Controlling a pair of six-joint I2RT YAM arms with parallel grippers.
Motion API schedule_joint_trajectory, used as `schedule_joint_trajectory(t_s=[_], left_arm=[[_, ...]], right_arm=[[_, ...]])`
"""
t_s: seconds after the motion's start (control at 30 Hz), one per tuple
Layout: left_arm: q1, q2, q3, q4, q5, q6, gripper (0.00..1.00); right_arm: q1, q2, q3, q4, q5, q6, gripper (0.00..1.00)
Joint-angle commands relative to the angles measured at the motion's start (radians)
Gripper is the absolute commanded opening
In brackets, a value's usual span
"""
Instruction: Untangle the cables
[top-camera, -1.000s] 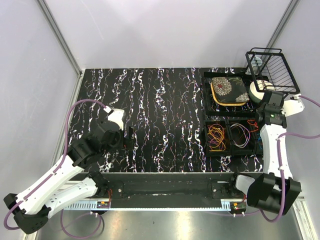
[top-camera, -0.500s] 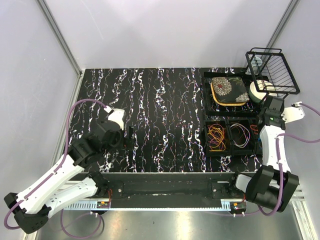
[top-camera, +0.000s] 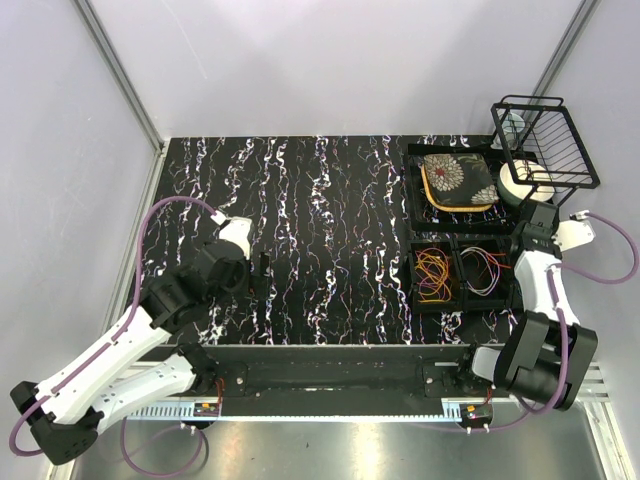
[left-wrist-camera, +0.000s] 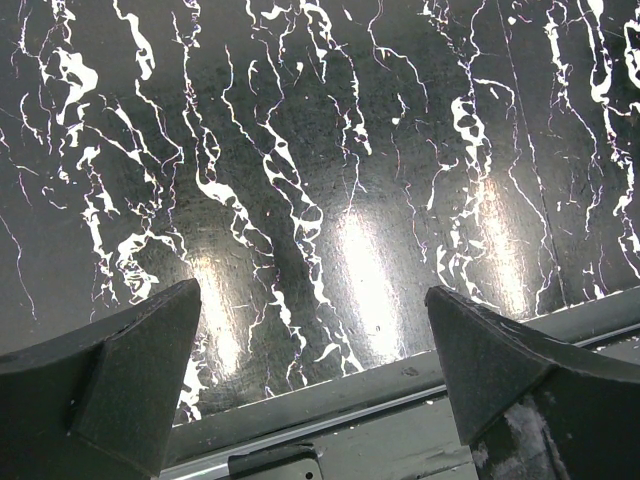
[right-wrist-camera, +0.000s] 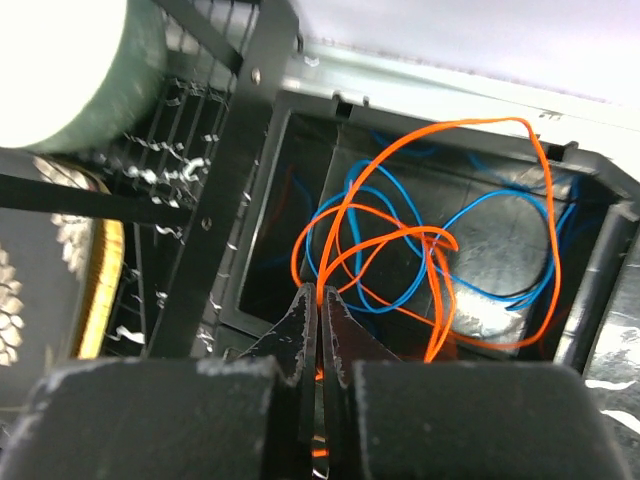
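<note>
In the right wrist view my right gripper (right-wrist-camera: 318, 292) is shut on an orange cable (right-wrist-camera: 482, 122). The orange loops rise from a black bin (right-wrist-camera: 600, 260) where a blue cable (right-wrist-camera: 480, 205) lies tangled with them. From above, that gripper is hidden under its own wrist (top-camera: 540, 228) over the rightmost bin. An orange bundle of cables (top-camera: 433, 275) fills another bin, and pale purple and red cables (top-camera: 482, 270) fill the one beside it. My left gripper (top-camera: 262, 272) stands open and holds nothing; it hangs low over the marbled table (left-wrist-camera: 330, 150), far left of the bins, with its fingers (left-wrist-camera: 120, 380) wide apart.
A black wire basket (top-camera: 545, 140) stands at the back right with a white and green bowl beside it. A flower-patterned pad (top-camera: 458, 180) lies in the tray behind the bins. The table's metal front rail (left-wrist-camera: 400, 400) runs just under my left gripper.
The right arm has folded in toward its base and its wrist has turned, still holding the orange cable. The left arm has barely moved.
</note>
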Motion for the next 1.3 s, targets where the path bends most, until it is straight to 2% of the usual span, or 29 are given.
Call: schedule_joint_trajectory(t_s=[0.0,0.23,0.47,0.5,0.53,0.57,0.6,0.8,0.93,1.07,1.27], left_arm=[[0.002,-0.001,-0.002,0.036,-0.028,-0.007,0.99],[0.003,-0.003,-0.004,0.037,-0.031,-0.007,0.99],[0.003,0.0,-0.002,0.036,-0.029,-0.006,0.99],[0.003,0.002,-0.004,0.034,-0.031,-0.006,0.99],[0.003,0.0,-0.004,0.036,-0.031,-0.007,0.99],[0.003,0.002,-0.002,0.036,-0.031,-0.007,0.99],[0.003,0.0,-0.002,0.037,-0.029,-0.007,0.99],[0.003,0.003,-0.001,0.037,-0.028,-0.006,0.99],[0.003,0.003,-0.001,0.037,-0.026,-0.006,0.99],[0.003,0.005,-0.001,0.037,-0.025,-0.006,0.99],[0.003,0.007,-0.001,0.037,-0.023,-0.004,0.99]], right_arm=[[-0.004,0.04,-0.014,0.061,-0.043,-0.006,0.0],[-0.004,0.063,-0.03,0.07,0.009,0.017,0.0],[-0.006,0.109,-0.034,0.071,-0.042,0.036,0.0],[-0.006,0.106,-0.027,0.071,-0.055,0.027,0.08],[-0.006,0.101,-0.021,0.064,-0.092,0.005,0.33],[-0.006,0.089,0.0,0.061,-0.111,-0.01,0.4],[-0.006,0.078,0.012,0.041,-0.138,-0.021,0.54],[-0.006,-0.046,0.075,0.01,-0.163,-0.067,0.85],[-0.006,-0.086,0.108,-0.031,-0.181,-0.09,0.9],[-0.006,-0.121,0.115,-0.085,-0.213,-0.092,0.89],[-0.006,-0.178,0.022,-0.14,-0.27,-0.053,0.9]])
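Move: The right gripper, shut on the orange cable, hangs over the right-hand bin where the blue cable lies; the bin's middle is about 4 cm back of it, 1 cm to its right and 9 cm below. The middle bin with the white cable is some 14 cm to its left, 3 cm back; the pale green bowl is roughly 17 cm ahead, 3 cm left and 6 cm lower. From the left hand, the right-hand bin lies about 68 cm to the right and 7 cm ahead, 15 cm below. Lower the right gripper about 4 cm towards the right-hand bin, still holding the orange cable, then open the fingers almost fully and let it go over the blue one. Lift straight off by some 10 cm, drifting a little to the left as the hand swings about 10 degrees counter-clockwise and the fingertips tip up. ##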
